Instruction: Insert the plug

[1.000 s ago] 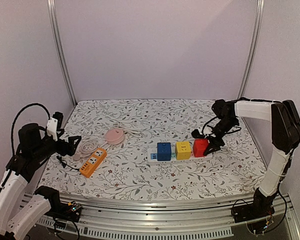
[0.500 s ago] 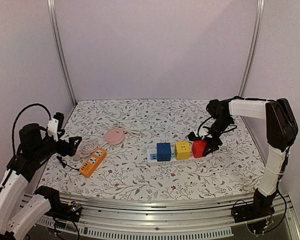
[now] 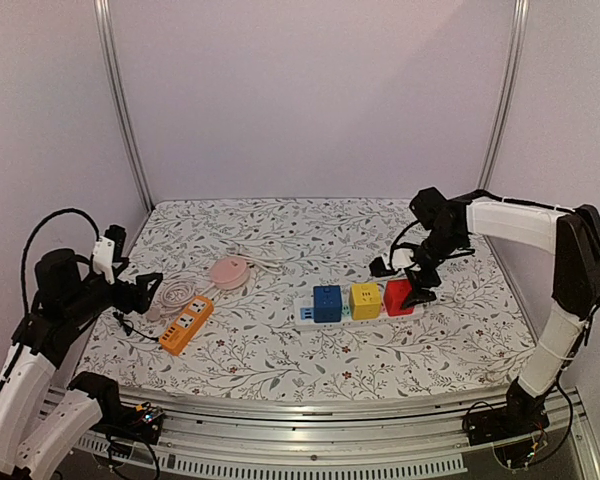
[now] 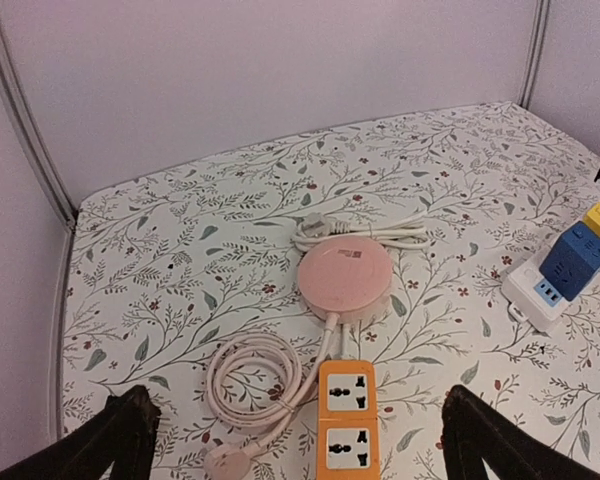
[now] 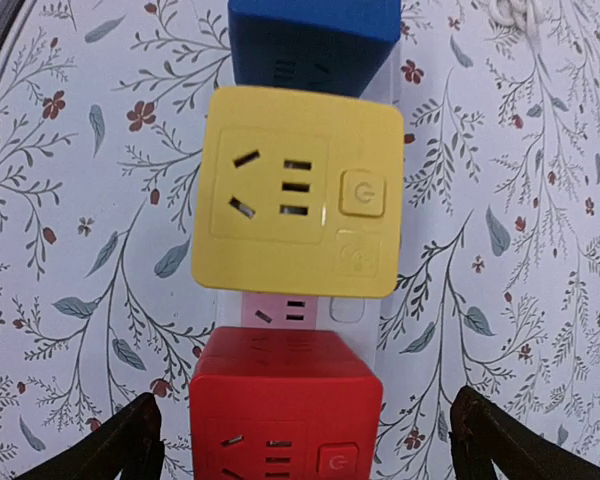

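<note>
The red cube plug (image 3: 399, 297) (image 5: 285, 410) stands on the right end of the white power strip (image 3: 310, 313) (image 5: 300, 310), beside a yellow cube (image 3: 366, 300) (image 5: 298, 205) and a blue cube (image 3: 327, 302) (image 5: 315, 40). My right gripper (image 3: 402, 282) (image 5: 305, 440) hangs just above the red cube. It is open, with one finger on each side and neither touching it. My left gripper (image 3: 145, 290) (image 4: 300, 445) is open at the table's left, near an orange socket strip (image 3: 186, 324) (image 4: 348, 435), and holds nothing.
A pink round hub (image 3: 229, 271) (image 4: 345, 280) lies behind the orange strip, with a coiled pink cable (image 3: 175, 295) (image 4: 255, 380) and its plug (image 4: 225, 462) at its left. A white cord (image 4: 360, 235) lies behind the hub. Metal posts stand at the back corners.
My right gripper has opened and let go of the red cube, which stays on the strip. The right arm shifted slightly left. The left arm has not moved.
</note>
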You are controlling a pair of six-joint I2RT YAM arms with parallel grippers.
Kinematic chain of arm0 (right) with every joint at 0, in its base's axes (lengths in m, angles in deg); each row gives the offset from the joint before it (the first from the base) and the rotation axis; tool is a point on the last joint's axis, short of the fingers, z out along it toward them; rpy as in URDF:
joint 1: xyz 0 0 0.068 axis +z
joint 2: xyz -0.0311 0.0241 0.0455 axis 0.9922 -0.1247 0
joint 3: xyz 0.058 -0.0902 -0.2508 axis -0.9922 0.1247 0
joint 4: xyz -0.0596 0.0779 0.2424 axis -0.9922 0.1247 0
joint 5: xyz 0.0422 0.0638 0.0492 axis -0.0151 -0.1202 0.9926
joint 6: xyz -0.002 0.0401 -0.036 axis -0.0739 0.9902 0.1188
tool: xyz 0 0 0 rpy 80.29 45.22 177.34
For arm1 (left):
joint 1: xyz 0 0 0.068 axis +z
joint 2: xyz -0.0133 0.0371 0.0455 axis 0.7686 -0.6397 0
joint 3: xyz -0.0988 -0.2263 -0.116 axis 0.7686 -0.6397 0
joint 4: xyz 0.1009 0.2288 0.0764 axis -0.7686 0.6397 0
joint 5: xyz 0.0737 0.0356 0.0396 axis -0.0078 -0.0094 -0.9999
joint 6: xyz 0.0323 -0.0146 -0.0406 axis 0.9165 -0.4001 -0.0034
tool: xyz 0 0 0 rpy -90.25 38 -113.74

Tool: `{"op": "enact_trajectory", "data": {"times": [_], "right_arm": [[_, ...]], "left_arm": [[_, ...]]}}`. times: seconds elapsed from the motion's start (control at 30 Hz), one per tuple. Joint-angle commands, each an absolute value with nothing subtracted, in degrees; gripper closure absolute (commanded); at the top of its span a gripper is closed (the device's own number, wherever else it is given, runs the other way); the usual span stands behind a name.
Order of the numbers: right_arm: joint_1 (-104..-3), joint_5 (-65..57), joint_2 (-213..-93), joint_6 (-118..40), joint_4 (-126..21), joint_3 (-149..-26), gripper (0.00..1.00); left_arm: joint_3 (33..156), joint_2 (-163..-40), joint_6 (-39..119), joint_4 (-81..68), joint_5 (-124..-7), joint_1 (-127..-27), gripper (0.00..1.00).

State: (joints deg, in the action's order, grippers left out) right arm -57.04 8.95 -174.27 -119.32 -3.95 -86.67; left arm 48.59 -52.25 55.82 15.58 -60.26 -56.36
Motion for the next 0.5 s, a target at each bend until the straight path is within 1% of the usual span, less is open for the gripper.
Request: {"op": "enact_trajectory", "data": {"times": [0.0, 0.1, 0.2, 0.27, 0.37, 0.47], "right_arm": [[-56.28, 18.49, -166.01, -115.85, -5.98, -86.8, 0.01], [-53.95, 20.27, -164.44, -112.18, -7.41, -86.15, 0.01], [-48.59, 12.36, -165.67, -110.87, -8.57, -85.57, 0.01], [-46.49, 8.83, -167.66, -108.38, -9.82, -86.59, 0.01], [-45.74, 7.91, -172.32, -103.03, -10.03, -90.65, 0.01], [-45.27, 4.55, -177.35, -97.86, -9.63, -94.56, 0.01]], "left_arm": [[47.95, -51.1, 56.51, 14.48, -58.94, -55.43, 0.01], [47.79, -50.39, 56.51, 14.25, -58.63, -55.44, 0.01], [47.77, -49.92, 56.51, 14.13, -58.53, -55.5, 0.01], [47.81, -49.88, 56.51, 14.09, -58.11, -55.49, 0.01], [47.84, -49.87, 56.42, 14.19, -57.66, -55.49, 0.01], [47.83, -49.51, 56.42, 14.25, -57.54, -55.43, 0.01]]}}
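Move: The yellow plug, standing in the power strip, lies about 7 cm to the right hand's left, 1 cm back and some 4 cm lower. The red plug, already let go, is about level in reach, 1 cm to this hand's right. The blue plug stands about 15 cm left and 2 cm back; both are also some 4 cm down. From the left hand, the yellow plug is roughly 46 cm right, 5 cm ahead and 17 cm below. The red plug is left behind as the right hand goes about 8.5 cm left, rising some 7.5 cm and drawing back a little, then sinking about 3.5 cm over the yellow plug. The fingers stay wide open; the wrist tilts its left side up some 12 degrees, then eases partly back. ##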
